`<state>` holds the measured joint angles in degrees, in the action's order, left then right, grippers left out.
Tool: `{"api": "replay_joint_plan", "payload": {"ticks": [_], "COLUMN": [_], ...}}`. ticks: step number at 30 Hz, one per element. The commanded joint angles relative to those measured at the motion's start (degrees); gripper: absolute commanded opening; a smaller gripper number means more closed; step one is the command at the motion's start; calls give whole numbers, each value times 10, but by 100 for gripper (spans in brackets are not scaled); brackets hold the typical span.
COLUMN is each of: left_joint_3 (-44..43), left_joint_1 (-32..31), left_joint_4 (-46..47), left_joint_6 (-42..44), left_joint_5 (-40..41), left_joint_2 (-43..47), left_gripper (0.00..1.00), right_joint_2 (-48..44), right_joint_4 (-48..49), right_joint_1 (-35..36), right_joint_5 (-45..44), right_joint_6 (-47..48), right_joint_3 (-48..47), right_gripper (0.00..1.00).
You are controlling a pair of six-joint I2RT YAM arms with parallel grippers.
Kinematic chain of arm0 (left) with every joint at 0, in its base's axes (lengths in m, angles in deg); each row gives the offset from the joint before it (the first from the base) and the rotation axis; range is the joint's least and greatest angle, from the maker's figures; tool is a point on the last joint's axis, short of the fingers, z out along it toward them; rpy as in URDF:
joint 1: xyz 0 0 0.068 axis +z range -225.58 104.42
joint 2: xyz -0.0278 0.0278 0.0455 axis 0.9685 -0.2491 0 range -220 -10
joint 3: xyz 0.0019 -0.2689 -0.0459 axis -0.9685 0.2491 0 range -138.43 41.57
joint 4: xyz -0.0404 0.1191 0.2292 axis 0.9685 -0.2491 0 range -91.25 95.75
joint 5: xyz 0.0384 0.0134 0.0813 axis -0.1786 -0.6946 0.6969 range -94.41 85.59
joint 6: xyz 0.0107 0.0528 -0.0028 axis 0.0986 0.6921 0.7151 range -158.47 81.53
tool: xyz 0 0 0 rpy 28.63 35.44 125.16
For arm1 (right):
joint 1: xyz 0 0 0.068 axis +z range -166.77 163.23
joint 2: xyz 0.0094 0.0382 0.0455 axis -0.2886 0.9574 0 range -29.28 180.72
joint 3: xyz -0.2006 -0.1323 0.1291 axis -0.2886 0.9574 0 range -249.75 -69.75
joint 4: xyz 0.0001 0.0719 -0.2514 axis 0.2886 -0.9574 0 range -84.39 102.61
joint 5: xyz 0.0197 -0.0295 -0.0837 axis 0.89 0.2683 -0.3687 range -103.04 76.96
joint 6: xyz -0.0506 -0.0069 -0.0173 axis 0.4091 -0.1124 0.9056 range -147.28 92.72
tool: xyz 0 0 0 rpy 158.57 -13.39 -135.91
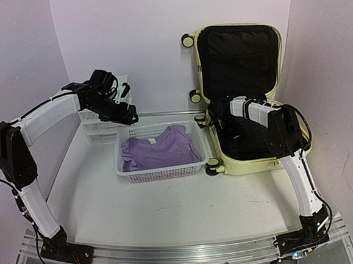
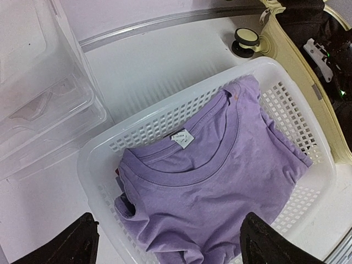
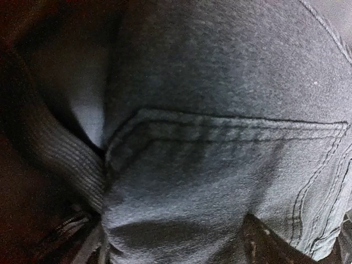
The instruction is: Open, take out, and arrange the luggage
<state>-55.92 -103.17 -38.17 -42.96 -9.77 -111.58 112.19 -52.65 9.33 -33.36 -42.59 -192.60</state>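
The pale yellow luggage (image 1: 252, 164) lies open at the right, its black-lined lid standing up against the wall. My right gripper (image 1: 222, 123) reaches down into its lower half. In the right wrist view grey denim jeans (image 3: 220, 165) fill the picture, and my right gripper (image 3: 176, 247) is open and pressed close onto them; only one finger (image 3: 264, 247) shows. My left gripper (image 1: 129, 116) hangs open above the basket's back left corner. In the left wrist view my left gripper (image 2: 168, 242) has its fingers (image 2: 269, 245) spread wide over a purple T-shirt (image 2: 220, 176), apart from it.
A white mesh basket (image 1: 161, 170) stands mid-table against the luggage's wheels (image 2: 246, 39), holding the purple T-shirt (image 1: 159, 147). A clear white drawer unit (image 1: 96, 123) stands at the back left, next to the basket (image 2: 165, 118). Walls close the back and both sides.
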Motion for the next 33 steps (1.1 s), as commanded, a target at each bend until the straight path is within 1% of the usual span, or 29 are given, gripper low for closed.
{"api": "replay_joint_plan", "payload": {"ticks": [1, 10, 14, 16, 19, 22, 25, 28, 33], "left_joint_3": [-33, -32, -30, -28, -25, -21, -19, -17, -17], "left_joint_1": [0, 0, 0, 0, 0, 0, 0, 0, 0], "left_joint_4": [-4, -7, -11, -13, -15, -17, -19, -21, -25], "left_joint_6": [2, -8, -8, -7, -6, -8, -12, -14, -17], "left_joint_5": [12, 1, -3, -5, -4, 0, 0, -3, 3], "left_joint_2": [-2, -6, -6, -5, -2, -1, 2, 4, 8], "left_gripper": [90, 90, 90, 90, 90, 90, 90, 90, 90], "right_joint_2": [15, -36, -63, -80, -106, -134, -155, -169, -199], "right_joint_4": [14, 29, 30, 32, 34, 36, 39, 40, 55], "right_joint_1": [9, 7, -2, -9, -25, -45, -63, -77, -122], "right_joint_5": [-15, 9, 41, 67, 111, 145, 194, 272, 401], "right_joint_6": [-7, 10, 12, 12, 7, -6, -3, 13, 20], "right_joint_3": [10, 16, 13, 17, 24, 40, 50, 60, 110], "right_gripper": [76, 32, 20, 17, 6, 0, 0, 0, 0]}}
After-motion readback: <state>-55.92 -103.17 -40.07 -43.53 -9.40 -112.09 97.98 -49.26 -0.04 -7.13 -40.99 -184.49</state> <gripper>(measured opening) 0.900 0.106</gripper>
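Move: The jeans lie in the suitcase's lower half directly under the right fingers. Their middle is about 8 cm to the right, 3 cm ahead and barely 1 cm lower. The upright lid stands some 20 cm ahead, 7 cm right and 20 cm up; the basket with the purple shirt is about 27 cm left and 3 cm back, at much the same height. From the left hand the jeans are roughly 43 cm right, 8 cm ahead and 22 cm below. Staying low in the suitcase at first, the right hand shuts its wide-open fingers almost fully and pinches a fold of the jeans. It then lifts nearly straight up, about 7 cm, keeping hold of the cloth, while the wrist rolls nearly 30 degrees, left side rising, so the fingertips swing to point down and slightly left. ##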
